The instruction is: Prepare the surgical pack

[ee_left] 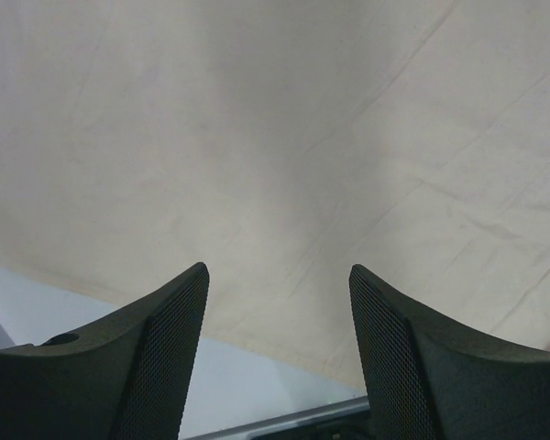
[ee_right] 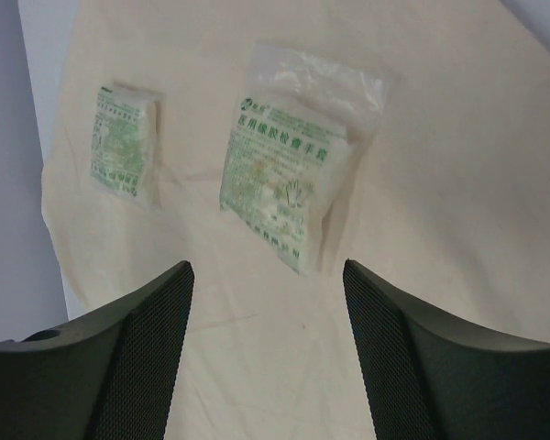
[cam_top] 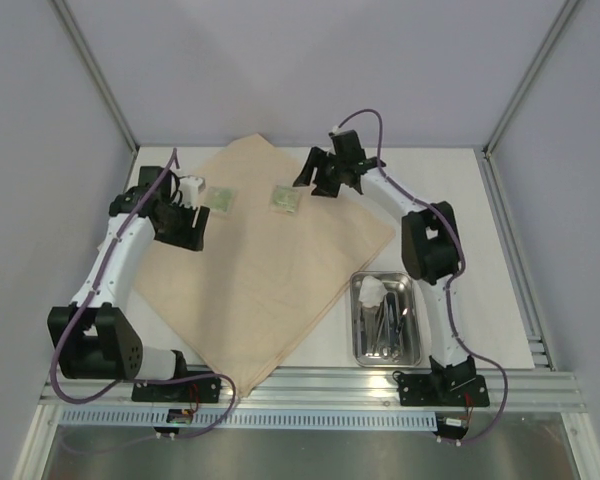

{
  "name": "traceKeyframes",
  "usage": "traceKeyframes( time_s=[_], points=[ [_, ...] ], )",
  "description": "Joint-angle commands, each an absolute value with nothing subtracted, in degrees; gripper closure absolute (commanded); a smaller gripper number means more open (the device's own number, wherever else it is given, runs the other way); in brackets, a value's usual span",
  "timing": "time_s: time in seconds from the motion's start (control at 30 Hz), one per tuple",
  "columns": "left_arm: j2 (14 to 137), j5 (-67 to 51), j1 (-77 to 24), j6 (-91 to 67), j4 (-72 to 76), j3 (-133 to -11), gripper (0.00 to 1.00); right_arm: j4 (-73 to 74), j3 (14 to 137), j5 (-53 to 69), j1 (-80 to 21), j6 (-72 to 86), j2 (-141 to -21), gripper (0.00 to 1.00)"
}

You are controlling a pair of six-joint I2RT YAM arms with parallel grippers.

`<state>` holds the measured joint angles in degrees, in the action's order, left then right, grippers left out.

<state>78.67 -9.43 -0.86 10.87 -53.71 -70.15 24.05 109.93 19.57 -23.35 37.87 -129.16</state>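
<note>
A large tan cloth sheet [cam_top: 265, 265] lies spread flat as a diamond on the table. Two green packets rest on its far part, one [cam_top: 221, 197] to the left and one [cam_top: 285, 198] to the right. A steel tray [cam_top: 358, 330] holding metal instruments and a white pad sits off the cloth at the right. My left gripper [cam_top: 192, 232] hovers open over the cloth's left side [ee_left: 284, 165], nothing between its fingers. My right gripper [cam_top: 323, 185] is open just right of the right packet [ee_right: 289, 188], which lies ahead of the fingertips; the other packet [ee_right: 124, 147] lies beyond.
Grey walls and aluminium posts enclose the table. An aluminium rail [cam_top: 310, 385] runs along the near edge where the arm bases are bolted. Bare white table [cam_top: 460, 200] shows to the right of the cloth.
</note>
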Motion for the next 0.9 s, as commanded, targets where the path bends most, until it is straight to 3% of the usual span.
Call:
traceKeyframes(
  time_s=[0.0,0.33,0.5,0.73,0.87],
  points=[
    [79.8,-6.94,-0.7,12.3,-51.94,-70.14,0.28,24.52,121.18,24.17,-24.61,42.08,-136.3,0.3],
    [81.21,-8.79,-0.7,12.13,-51.59,-71.45,0.28,18.81,121.55,22.15,-25.05,47.72,-144.49,0.33],
    [81.21,-8.97,-0.7,12.13,-51.5,-71.81,0.28,16.88,122.25,22.41,-25.84,49.74,-147.73,0.41],
    [80.86,-8.17,-0.7,12.57,-52.47,-72.33,0.28,16.17,122.96,23.99,-25.84,49.66,-146.44,1.0],
    [79.54,-8.35,-0.7,12.92,-52.82,-71.9,0.28,16.08,122.0,25.57,-25.84,47.9,-141.25,0.99]
  ],
)
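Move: To the right hand's left and a little ahead lies the glove pack it goes for: about 7 cm left, 3 cm ahead and 9 cm down, flat on the cloth. A second green-printed pack lies some 17 cm left of the first, practically level with it. From the left hand the first pack is about 24 cm ahead, 23 cm to its right and 14 cm lower. Dropping steeply onto the nearer glove pack with open fingers, the right hand sinks about 7 cm, then works on to the left, some 5 cm in all, and slightly forward. Its fingers shut almost fully, pinching the plastic in the pack's right-hand part, with roughly 10 degrees of wrist tilt; the hand then starts back up by about a centimetre. ##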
